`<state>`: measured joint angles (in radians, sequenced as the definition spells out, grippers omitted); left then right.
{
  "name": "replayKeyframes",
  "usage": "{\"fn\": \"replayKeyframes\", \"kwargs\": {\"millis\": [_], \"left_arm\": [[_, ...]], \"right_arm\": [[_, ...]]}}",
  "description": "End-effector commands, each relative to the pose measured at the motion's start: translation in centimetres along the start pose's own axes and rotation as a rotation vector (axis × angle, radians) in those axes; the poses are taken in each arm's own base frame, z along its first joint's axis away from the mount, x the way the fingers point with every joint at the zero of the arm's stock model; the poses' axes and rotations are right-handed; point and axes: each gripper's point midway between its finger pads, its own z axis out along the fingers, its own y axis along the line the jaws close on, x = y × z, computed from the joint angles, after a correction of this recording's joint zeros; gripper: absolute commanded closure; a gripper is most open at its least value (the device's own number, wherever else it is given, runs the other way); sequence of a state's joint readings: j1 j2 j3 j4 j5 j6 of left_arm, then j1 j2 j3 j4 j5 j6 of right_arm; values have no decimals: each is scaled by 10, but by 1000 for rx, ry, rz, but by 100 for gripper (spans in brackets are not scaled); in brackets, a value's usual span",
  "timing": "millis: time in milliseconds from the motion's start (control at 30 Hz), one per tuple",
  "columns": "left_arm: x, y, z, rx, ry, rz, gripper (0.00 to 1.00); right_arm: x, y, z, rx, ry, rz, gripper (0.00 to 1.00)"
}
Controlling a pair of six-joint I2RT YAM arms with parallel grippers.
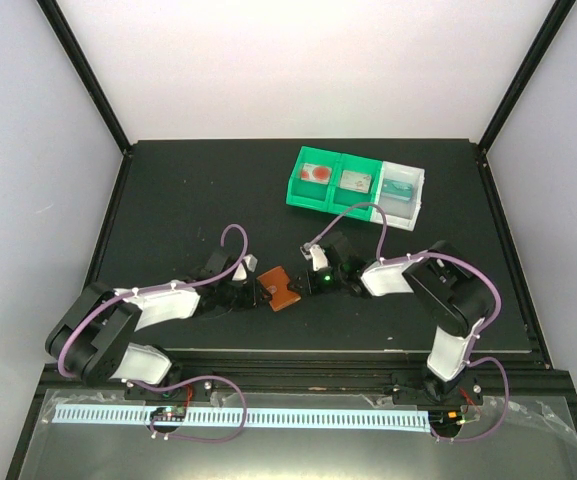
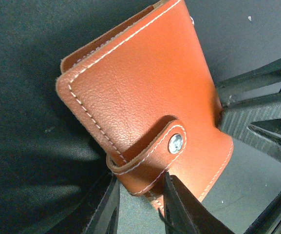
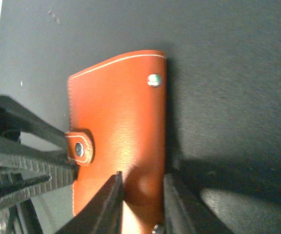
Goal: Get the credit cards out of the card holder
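Note:
The card holder is a reddish-brown leather wallet, closed, with its tab snapped over the edge. It lies on the black mat between my two grippers. No credit cards show; they are hidden inside or out of view. My left gripper is at the holder's tab edge. In the left wrist view its jaws stand apart on either side of the tab loop of the holder, with mat showing between them. My right gripper is at the opposite edge. In the right wrist view its jaws close on the spine edge of the holder.
Two green bins and a white bin stand side by side at the back right of the mat, each with small items inside. The mat's front edge runs just behind the arm bases.

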<state>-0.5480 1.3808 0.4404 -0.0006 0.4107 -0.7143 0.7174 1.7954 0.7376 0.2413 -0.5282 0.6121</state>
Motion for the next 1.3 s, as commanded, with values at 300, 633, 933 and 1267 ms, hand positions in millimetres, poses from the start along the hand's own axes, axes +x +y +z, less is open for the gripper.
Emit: {"fn": "replayKeyframes", "kwargs": {"millis": [300, 633, 933, 1267], "left_arm": [[-9, -3, -19, -44, -59, 2, 61], [-11, -79, -39, 119, -76, 124, 46], [-9, -89, -11, 113, -14, 151, 43], [-4, -69, 16, 44, 30, 137, 47]], "right_arm": [[4, 19, -27, -51, -46, 22, 99], [12, 14, -62, 117, -125, 33, 99], [14, 30, -83, 143, -199, 29, 99], [21, 41, -87, 106, -203, -10, 99]]}}
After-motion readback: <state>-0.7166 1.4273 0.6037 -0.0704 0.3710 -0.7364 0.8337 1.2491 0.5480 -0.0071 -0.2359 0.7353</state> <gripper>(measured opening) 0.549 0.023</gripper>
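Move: The card holder lies flat between the two hands: its middle is about 3 cm right of the left hand and 1 cm ahead, and about 3 cm left of the right hand, level with it. It lies barely below both hand points. From the right hand, the green tray stands some 27 cm ahead and 10 cm to the right, and the white box about 24 cm ahead and 27 cm to the right. Already around the card holder's right part, the right fingers pinch it shut between them and carry it up about 7 cm, back and to the right, the wrist swinging some 10 degrees clockwise. Meanwhile the left fingers open wider and come off its left end; that hand arcs up, then right about 5 cm and partly down again, ending spread close to the strap. ##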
